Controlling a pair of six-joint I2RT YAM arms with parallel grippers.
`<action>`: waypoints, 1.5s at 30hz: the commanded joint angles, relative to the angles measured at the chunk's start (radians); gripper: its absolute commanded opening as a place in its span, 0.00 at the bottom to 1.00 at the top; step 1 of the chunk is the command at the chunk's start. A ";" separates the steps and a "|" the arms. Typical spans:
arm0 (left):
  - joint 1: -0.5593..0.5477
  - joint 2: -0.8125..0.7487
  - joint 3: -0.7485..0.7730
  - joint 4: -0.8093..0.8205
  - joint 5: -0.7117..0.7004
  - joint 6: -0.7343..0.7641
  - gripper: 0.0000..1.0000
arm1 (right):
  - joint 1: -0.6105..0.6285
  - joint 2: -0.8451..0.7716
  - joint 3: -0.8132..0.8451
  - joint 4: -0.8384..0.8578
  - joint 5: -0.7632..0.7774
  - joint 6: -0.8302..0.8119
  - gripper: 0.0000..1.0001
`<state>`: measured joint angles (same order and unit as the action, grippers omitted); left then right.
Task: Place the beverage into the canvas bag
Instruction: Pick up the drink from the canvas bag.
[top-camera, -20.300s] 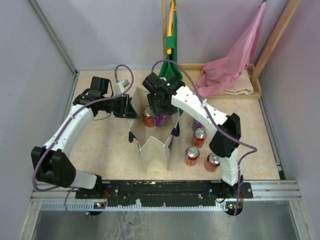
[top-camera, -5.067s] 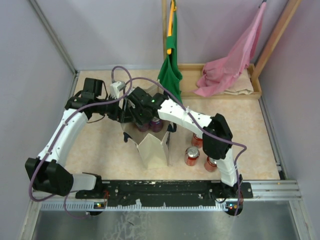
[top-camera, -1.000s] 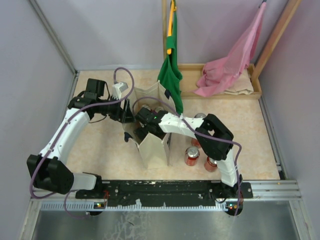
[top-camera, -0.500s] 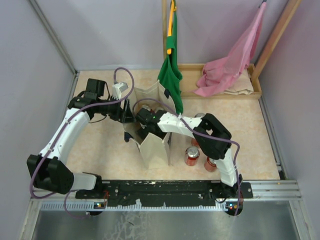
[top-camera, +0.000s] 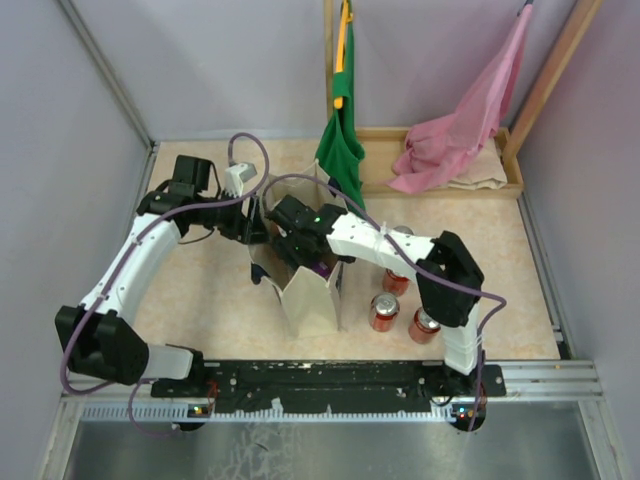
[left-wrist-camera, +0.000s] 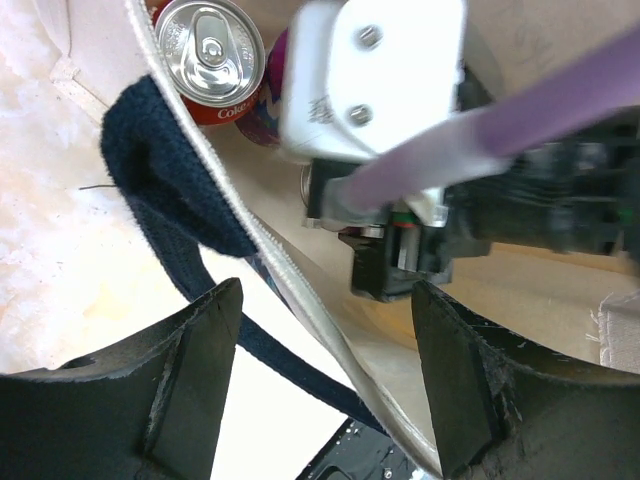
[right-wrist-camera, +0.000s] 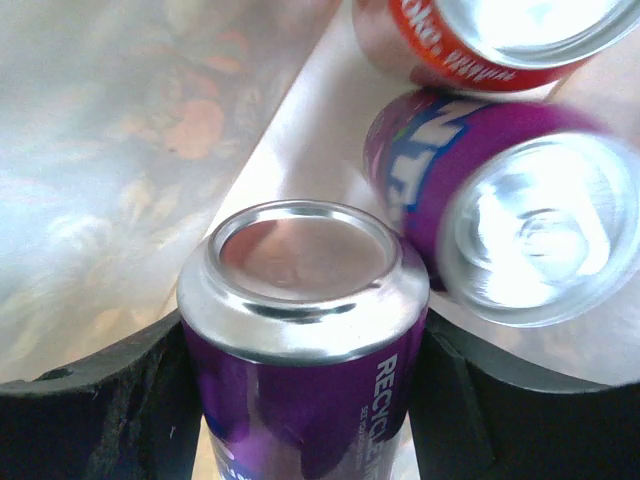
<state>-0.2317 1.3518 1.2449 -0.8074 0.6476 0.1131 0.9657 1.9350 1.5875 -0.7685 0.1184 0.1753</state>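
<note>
The cream canvas bag (top-camera: 312, 302) stands open at the table's middle, its navy handle (left-wrist-camera: 170, 190) hanging outside. Inside the bag, my right gripper (right-wrist-camera: 305, 388) is shut on an upside-down purple can (right-wrist-camera: 305, 330), one finger pressed to each side of it. Beside it in the bag lie a second purple can (right-wrist-camera: 500, 230) and a red can (right-wrist-camera: 480, 40). My left gripper (left-wrist-camera: 325, 375) is open astride the bag's left rim (left-wrist-camera: 300, 300), which passes between its fingers unpinched. From above, the right gripper (top-camera: 300, 245) reaches into the bag's mouth and the left gripper (top-camera: 255, 228) sits at its left wall.
Four cans (top-camera: 384, 312) stand on the table right of the bag. A green cloth bag (top-camera: 340, 160) hangs behind it. A pink cloth bag (top-camera: 460, 120) drapes over a wooden tray (top-camera: 500, 182) at the back right. Walls close in the left and right sides.
My right gripper has shut on the purple can inside the bag, and its wrist has shifted toward the bag's near side. The left arm has stayed put.
</note>
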 joint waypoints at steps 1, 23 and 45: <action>0.003 0.007 0.033 0.010 0.018 0.017 0.75 | -0.002 -0.117 0.105 0.024 0.045 -0.017 0.00; 0.015 -0.065 0.060 0.178 -0.031 -0.113 0.75 | -0.003 -0.207 0.119 0.040 0.066 0.008 0.00; 0.223 -0.163 0.029 0.342 0.034 -0.323 0.75 | -0.014 -0.383 0.109 0.225 0.096 0.046 0.00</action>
<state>-0.0139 1.1866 1.2728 -0.4934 0.6472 -0.1841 0.9588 1.6688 1.6436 -0.6891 0.1833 0.2031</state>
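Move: The purple can, already clamped in the right hand and lifted off the bag floor, is to go up through the canvas bag's mouth, whose middle is about 12 cm above that hand, 5 cm ahead and 3 cm left. Deeper in the bag, about 8 cm lower, another purple can stands 9 cm ahead and 1 cm right, a red can 11 cm ahead and 4 cm left. From the left hand, open astride the bag's left rim, the held can is some 10 cm right, 6 cm back and 12 cm below. The purple can keeps its place between the right fingers and is raised some 13 cm towards the bag's mouth, quickly at first, then almost pausing before climbing on, while the fingers swing about 20 degrees outward, forward and left. The left hand, still open, comes off the left rim, mostly upward, then also forward and left, turning counter-clockwise as its fingertips tip up. ##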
